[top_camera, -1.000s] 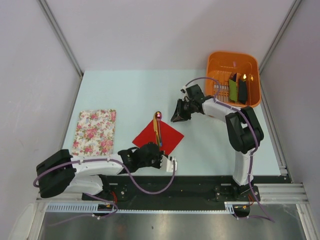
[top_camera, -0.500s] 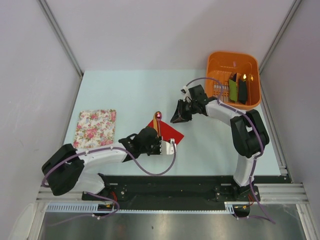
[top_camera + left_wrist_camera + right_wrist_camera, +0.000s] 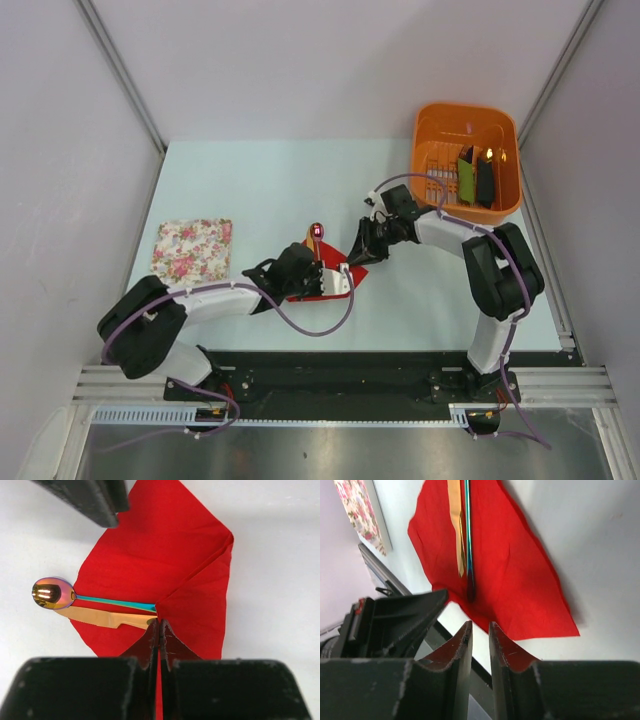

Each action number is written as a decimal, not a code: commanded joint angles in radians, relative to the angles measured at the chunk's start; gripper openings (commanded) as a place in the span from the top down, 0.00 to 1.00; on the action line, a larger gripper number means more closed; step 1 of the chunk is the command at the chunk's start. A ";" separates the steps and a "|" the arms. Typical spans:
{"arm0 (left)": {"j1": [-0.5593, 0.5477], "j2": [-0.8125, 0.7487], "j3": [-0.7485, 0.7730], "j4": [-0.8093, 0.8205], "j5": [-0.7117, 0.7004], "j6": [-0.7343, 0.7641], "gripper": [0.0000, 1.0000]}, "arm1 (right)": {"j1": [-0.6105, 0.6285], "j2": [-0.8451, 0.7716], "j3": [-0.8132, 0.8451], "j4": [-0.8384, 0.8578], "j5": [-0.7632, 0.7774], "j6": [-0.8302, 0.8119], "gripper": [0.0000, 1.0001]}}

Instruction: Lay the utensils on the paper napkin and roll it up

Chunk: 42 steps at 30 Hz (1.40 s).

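The red paper napkin (image 3: 347,262) lies mid-table with its near corner lifted and folded over. My left gripper (image 3: 320,281) is shut on that corner (image 3: 159,622), a thin red edge pinched between its jaws. Of the utensils, a spoon with a dark red bowl (image 3: 317,231) and a gold knife (image 3: 100,617) lie on the napkin (image 3: 165,555); the fold hides their handles. My right gripper (image 3: 362,254) hovers over the napkin's right corner. In the right wrist view its jaws (image 3: 480,627) stand a narrow gap apart with nothing between them, just short of the napkin's edge (image 3: 520,580).
A floral cloth (image 3: 192,252) lies at the left of the table. An orange basket (image 3: 465,107) at the back right holds green and black oblong items (image 3: 467,178). The table's front edge and the black rail run in front of the left gripper.
The left gripper has moved away from the front edge, carrying the napkin's near corner up over the utensils. The right gripper has come toward the napkin's right corner, its jaws slightly wider.
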 commanded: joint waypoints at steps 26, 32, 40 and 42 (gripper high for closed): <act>0.032 0.044 0.053 0.050 -0.034 -0.038 0.64 | 0.112 -0.016 -0.081 0.028 -0.077 0.014 0.76; 0.041 0.050 0.052 0.050 -0.040 -0.047 0.57 | 0.143 -0.001 -0.097 0.071 -0.103 0.058 0.79; 0.050 0.063 0.058 0.051 -0.051 -0.047 0.56 | 0.167 0.044 -0.078 0.086 -0.080 0.069 0.80; 0.052 0.063 0.058 0.050 -0.049 -0.051 0.55 | 0.164 0.064 -0.074 0.082 -0.064 0.070 0.81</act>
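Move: The napkin's folded-in near corner is at the left fingertips, the covered knife and spoon handles about 1 cm ahead and 2 cm below them, the spoon bowl some 12 cm ahead, level sideways and 2 cm lower. From the right hand, the fold's near edge right of the handles lies about 9 cm back, 4 cm left and 4 cm down; the napkin's right corner is 3 cm back, 2 cm right and 4 cm down. The napkin's folded corner is carried forward and down onto the handles by the shut left fingers, only about 2 cm in all, then let go as they open a bit under halfway and lift slightly. Meanwhile the right hand draws back about 8 cm, swinging left towards the fold's near edge with a slight counter-clockwise turn, and sinks late on, its fingers staying slightly open. ##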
